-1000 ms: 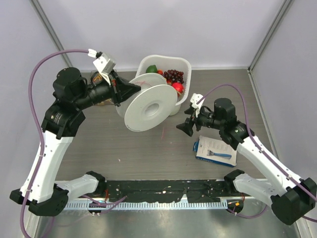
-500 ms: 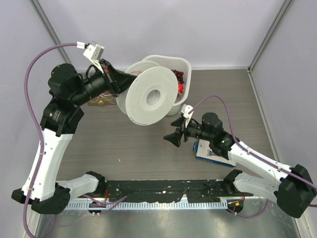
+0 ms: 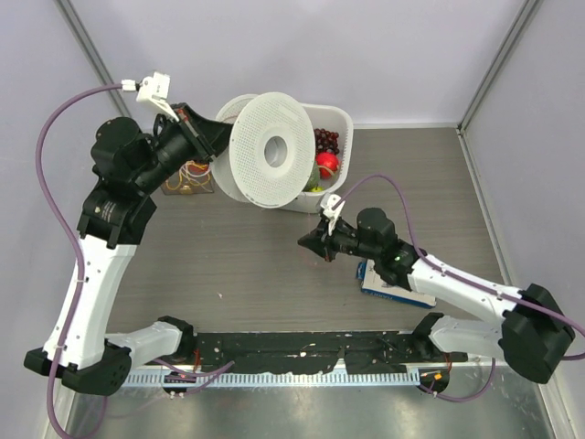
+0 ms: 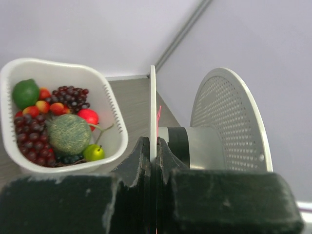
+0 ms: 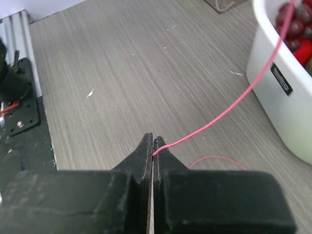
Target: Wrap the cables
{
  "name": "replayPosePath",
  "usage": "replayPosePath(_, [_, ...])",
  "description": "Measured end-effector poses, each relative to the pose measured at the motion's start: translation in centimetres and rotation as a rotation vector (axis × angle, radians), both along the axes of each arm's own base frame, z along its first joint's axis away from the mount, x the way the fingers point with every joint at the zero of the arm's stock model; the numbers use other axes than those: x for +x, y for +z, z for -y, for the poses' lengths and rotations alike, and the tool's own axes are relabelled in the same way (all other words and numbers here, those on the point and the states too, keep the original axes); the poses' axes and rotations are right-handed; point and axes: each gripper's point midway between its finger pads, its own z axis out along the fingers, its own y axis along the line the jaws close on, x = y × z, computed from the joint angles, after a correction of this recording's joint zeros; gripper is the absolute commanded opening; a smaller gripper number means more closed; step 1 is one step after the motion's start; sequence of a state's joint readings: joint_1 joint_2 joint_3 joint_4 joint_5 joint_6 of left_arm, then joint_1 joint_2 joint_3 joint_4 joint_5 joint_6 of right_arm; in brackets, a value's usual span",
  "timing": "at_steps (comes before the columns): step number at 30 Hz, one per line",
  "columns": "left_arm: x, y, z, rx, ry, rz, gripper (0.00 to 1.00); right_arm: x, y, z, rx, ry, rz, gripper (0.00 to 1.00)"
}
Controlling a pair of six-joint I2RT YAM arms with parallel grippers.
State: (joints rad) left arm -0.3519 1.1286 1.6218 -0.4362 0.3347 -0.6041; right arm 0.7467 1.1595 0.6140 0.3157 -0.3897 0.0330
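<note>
My left gripper (image 3: 222,139) is shut on the rim of one flange of a white spool (image 3: 271,149), held up above the back of the table. In the left wrist view the jaws (image 4: 152,146) clamp the thin flange (image 4: 152,105). The perforated flange (image 4: 229,122) and the grey hub (image 4: 195,146) lie to the right, with a red wire (image 4: 159,113) at the hub. My right gripper (image 3: 306,242) is shut on a thin red-pink cable (image 5: 219,114) just above the table. The cable runs up and to the right from the gripper (image 5: 153,141). A slack loop (image 5: 217,158) lies on the wood.
A white basket (image 3: 345,119) of fruit stands at the back centre, and in the right wrist view its wall (image 5: 278,83) is to the right. A small holder with orange and yellow wires (image 3: 187,174) sits behind the left arm. A blue and white packet (image 3: 393,283) lies under the right arm. A black rail (image 3: 302,352) runs along the near edge.
My left arm has lifted the spool up and toward the back, turning its face toward the camera. My right gripper has moved left and nearer with the cable.
</note>
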Motion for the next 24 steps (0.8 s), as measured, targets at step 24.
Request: replayPosePath(24, [1.9,-13.3,0.0,0.315,0.199,-0.181,0.0,-10.1,10.0,-1.3,-0.449,0.629,0.339,0.01])
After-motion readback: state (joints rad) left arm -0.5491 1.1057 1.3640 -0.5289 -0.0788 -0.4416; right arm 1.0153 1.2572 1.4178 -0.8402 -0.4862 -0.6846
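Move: The spool, already pinched by its near flange in the left fingers, has its middle about 8 cm ahead of the right hand, 7 cm to its left and 28 cm above. From the left hand, the pink cable end held by the right fingers lies some 5 cm back, 13 cm right and 31 cm below. The fruit basket's middle stands roughly 22 cm ahead of the right hand, level sideways and 12 cm lower. The spool is brought down about 13 cm by the left hand, which swings it slightly forward and left at first, then back and right, tilting as it sinks towards the cable end. Meanwhile the right hand keeps its pinch on the pink cable and draws it back about 10 cm and up about as much, easing off its backward travel late on, its fingers turning counter-clockwise and tipping downward. ##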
